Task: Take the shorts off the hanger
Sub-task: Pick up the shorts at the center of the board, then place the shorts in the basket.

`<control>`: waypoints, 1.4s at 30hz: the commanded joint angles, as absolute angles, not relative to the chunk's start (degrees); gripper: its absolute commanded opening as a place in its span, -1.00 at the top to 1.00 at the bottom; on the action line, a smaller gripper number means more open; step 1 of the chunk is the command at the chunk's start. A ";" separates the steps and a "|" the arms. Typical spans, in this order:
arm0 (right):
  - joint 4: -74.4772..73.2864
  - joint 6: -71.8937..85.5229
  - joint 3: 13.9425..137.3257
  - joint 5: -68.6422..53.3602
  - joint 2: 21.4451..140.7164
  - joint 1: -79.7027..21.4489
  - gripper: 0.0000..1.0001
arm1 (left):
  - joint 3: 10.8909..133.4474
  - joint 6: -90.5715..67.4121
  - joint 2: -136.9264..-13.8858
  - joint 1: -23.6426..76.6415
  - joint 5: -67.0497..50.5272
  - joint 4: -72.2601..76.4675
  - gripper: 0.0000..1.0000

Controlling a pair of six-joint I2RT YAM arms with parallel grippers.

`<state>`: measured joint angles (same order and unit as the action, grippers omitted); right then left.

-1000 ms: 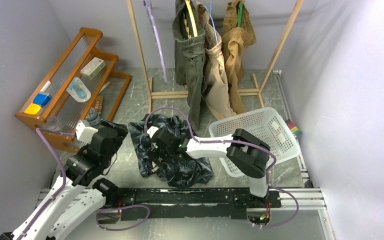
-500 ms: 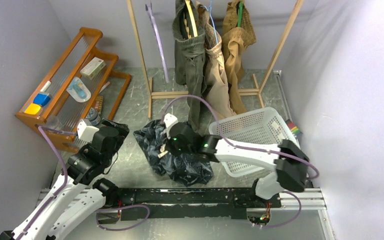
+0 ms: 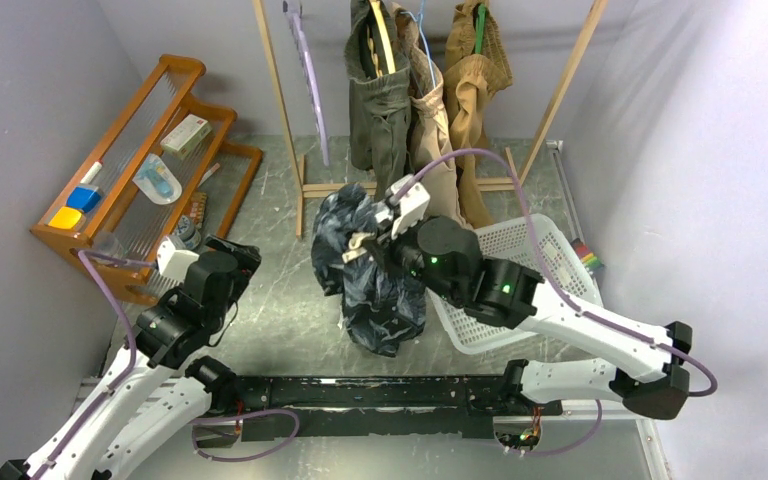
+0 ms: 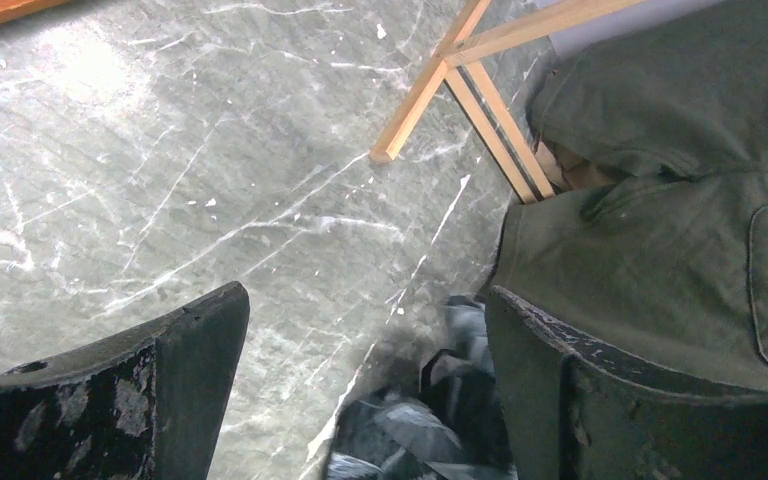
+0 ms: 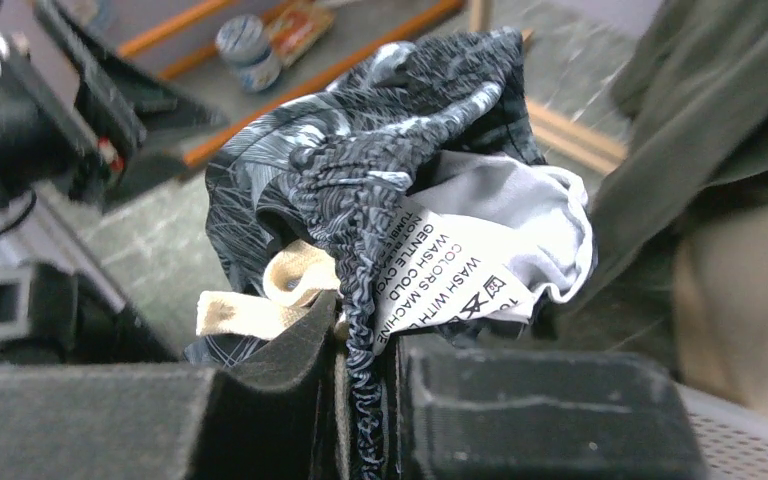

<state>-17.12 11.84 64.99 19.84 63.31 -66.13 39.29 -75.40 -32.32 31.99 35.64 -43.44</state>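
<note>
My right gripper (image 3: 365,245) (image 5: 365,400) is shut on the elastic waistband of the dark navy leaf-print shorts (image 3: 375,290) (image 5: 360,170). They hang bunched above the table, their white care label (image 5: 450,270) and beige drawstring (image 5: 260,300) showing. On the wooden rack (image 3: 280,100) hang the olive shorts (image 3: 378,110) (image 4: 680,250), the beige shorts (image 3: 430,130) and the tan-brown shorts (image 3: 475,70). A bare purple hanger (image 3: 305,60) hangs to their left. My left gripper (image 3: 230,262) (image 4: 370,390) stands open low on the left, holding nothing.
A white mesh basket (image 3: 535,245) lies tilted right of the held shorts. A wooden shelf (image 3: 140,150) with small items stands at the left wall, with a jar (image 3: 185,235) by its foot. The rack's foot (image 4: 430,90) crosses the marble table.
My right gripper shut on the navy shorts where they lay flat, then lifted them up and toward the back right. The left arm has stayed put.
</note>
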 commanded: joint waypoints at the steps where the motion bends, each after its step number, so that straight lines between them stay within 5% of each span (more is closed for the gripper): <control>1: -26.03 7.63 74.95 34.26 63.13 -66.18 1.00 | 38.80 -73.67 -33.04 32.21 34.82 -40.58 -0.83; 16: -23.24 -5.37 79.19 71.94 62.07 -64.90 1.00 | 38.71 -72.12 -35.43 32.24 33.82 -37.55 -0.83; 23: -24.77 -5.05 82.18 69.80 60.92 -52.67 1.00 | 39.36 -70.80 -37.22 32.27 33.24 -35.95 -0.83; 38: -9.92 -17.73 77.36 80.74 55.21 -51.61 1.00 | 38.70 -70.92 -38.99 32.23 31.99 -34.57 -0.83; 42: -20.54 -7.74 76.65 80.88 56.25 -50.60 1.00 | 37.96 -70.93 -38.67 32.26 31.47 -33.48 -0.83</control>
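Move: The right hand already holds the shorts by the waistband; the white basket lies about 26 cm to its right, 3 cm farther out and 27 cm lower. The dark green trousers hang some 22 cm straight ahead, roughly level in height, with the beige trousers 10 cm to their right and just as far out. From the left hand the basket is about 52 cm to the right, level ahead and 16 cm below. Still pinching the shorts, the right hand sweeps some 27 cm right over the basket, rising, turning clockwise. ##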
